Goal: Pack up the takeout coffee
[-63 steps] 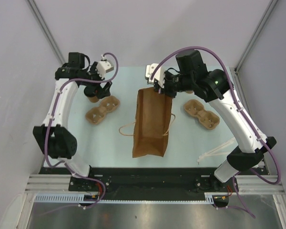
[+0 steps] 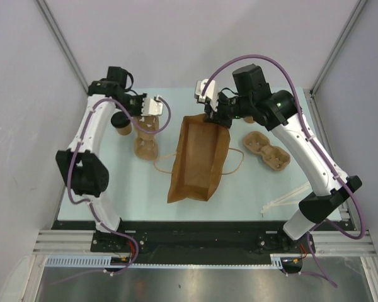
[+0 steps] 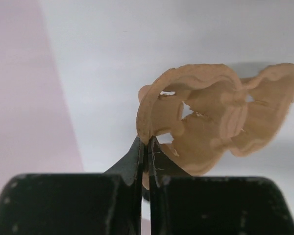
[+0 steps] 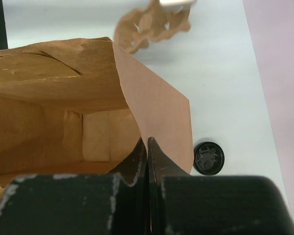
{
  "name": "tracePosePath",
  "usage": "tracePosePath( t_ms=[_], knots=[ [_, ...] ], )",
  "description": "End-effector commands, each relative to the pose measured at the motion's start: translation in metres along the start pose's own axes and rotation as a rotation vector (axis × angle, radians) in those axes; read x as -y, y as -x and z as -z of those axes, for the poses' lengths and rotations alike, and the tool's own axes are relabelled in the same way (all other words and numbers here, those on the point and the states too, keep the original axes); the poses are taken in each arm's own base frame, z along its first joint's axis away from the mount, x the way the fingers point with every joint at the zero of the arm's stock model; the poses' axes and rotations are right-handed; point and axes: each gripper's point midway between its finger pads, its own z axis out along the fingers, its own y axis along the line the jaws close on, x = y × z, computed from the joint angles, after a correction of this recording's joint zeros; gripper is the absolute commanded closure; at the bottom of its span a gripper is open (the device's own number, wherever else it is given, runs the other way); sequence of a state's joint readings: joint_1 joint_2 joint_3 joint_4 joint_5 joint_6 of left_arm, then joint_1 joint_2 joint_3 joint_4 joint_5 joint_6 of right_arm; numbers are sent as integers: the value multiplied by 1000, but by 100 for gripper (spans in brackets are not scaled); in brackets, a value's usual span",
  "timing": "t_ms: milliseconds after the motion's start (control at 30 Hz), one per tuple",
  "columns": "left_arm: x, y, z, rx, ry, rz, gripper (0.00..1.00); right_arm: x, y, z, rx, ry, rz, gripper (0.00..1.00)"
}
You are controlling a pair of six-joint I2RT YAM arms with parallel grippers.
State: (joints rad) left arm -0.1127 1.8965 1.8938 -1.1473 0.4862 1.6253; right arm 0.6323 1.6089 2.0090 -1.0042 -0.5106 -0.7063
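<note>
The takeout coffee point(image 2: 121, 128), a small tan paper cup, stands at the back left beside my left arm. My left gripper point(image 2: 147, 121) point(image 3: 147, 143) is shut on the rim of a brown pulp cup tray point(image 2: 146, 139) point(image 3: 213, 117), which hangs tilted from the fingers. A brown paper bag point(image 2: 197, 160) point(image 4: 54, 98) stands in the middle with its mouth facing up. My right gripper point(image 2: 213, 117) point(image 4: 147, 142) is shut on the bag's upper rim and holds the mouth open. The held tray point(image 4: 152, 23) shows beyond the bag in the right wrist view.
A second pulp tray point(image 2: 266, 150) lies at the right of the bag. A small black lid point(image 4: 208, 157) rests on a cup beside the bag. White sticks point(image 2: 288, 198) lie at the front right. The bag's twine handles point(image 2: 166, 168) spread on both sides.
My left gripper has left the cup, moved right and closed on the tray's rim. The tray has turned and shifted toward the bag. The bag's mouth stands wider open.
</note>
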Motion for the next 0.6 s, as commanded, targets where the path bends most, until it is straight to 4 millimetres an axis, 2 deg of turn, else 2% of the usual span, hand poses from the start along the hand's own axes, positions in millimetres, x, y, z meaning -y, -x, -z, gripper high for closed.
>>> tracePosePath(
  t_ms=[0, 67, 100, 167, 200, 300, 333, 400, 567],
  knots=[
    [-16, 50, 98, 81, 224, 109, 100, -4, 11, 11, 42, -15, 3, 100],
    [-25, 60, 128, 76, 319, 138, 100, -5, 11, 11, 40, -14, -4, 100],
    [-34, 74, 160, 89, 432, 163, 100, -6, 10, 11, 37, -14, -8, 100],
    [-42, 87, 196, 97, 565, 196, 100, -9, 10, 10, 37, -13, -5, 100],
    [-48, 105, 230, 141, 689, 217, 100, -9, 9, 9, 32, -16, -4, 100],
    [-55, 131, 286, 226, 894, 275, 100, -12, 8, 8, 27, -24, -5, 100],
    [-49, 141, 311, 243, 966, 276, 100, -12, 9, 6, 31, -28, -6, 100],
    [-43, 159, 341, 306, 1048, 290, 100, -11, 6, 4, 19, -39, -19, 100],
    [-26, 197, 399, 433, 1159, 301, 100, -7, 11, 3, 27, -64, -28, 100]
  ],
)
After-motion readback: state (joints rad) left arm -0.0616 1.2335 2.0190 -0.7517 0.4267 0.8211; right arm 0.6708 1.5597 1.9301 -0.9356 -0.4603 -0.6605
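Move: My left hand already has the cup carrier pinched in the air, bound for the paper bag, whose mouth lies some 22 cm back, 22 cm right and 14 cm above. The lidded cup stands about 11 cm to this hand's left, 4 cm farther out and 12 cm below; the black lid lies roughly 33 cm right, 4 cm farther out, 16 cm below. From my right hand, the bag mouth's middle is about 12 cm back and 6 cm left, near its height. With the carrier still pinched by its edge, I swing my left hand steeply up, some 36 cm, drawing back about 14 cm as it climbs away from the tabletop. On the way the wrist swings my fingers up from steeply downward to roughly level, pointing forward and right. My right hand stays put, keeping its pinch on the bag's rim. ##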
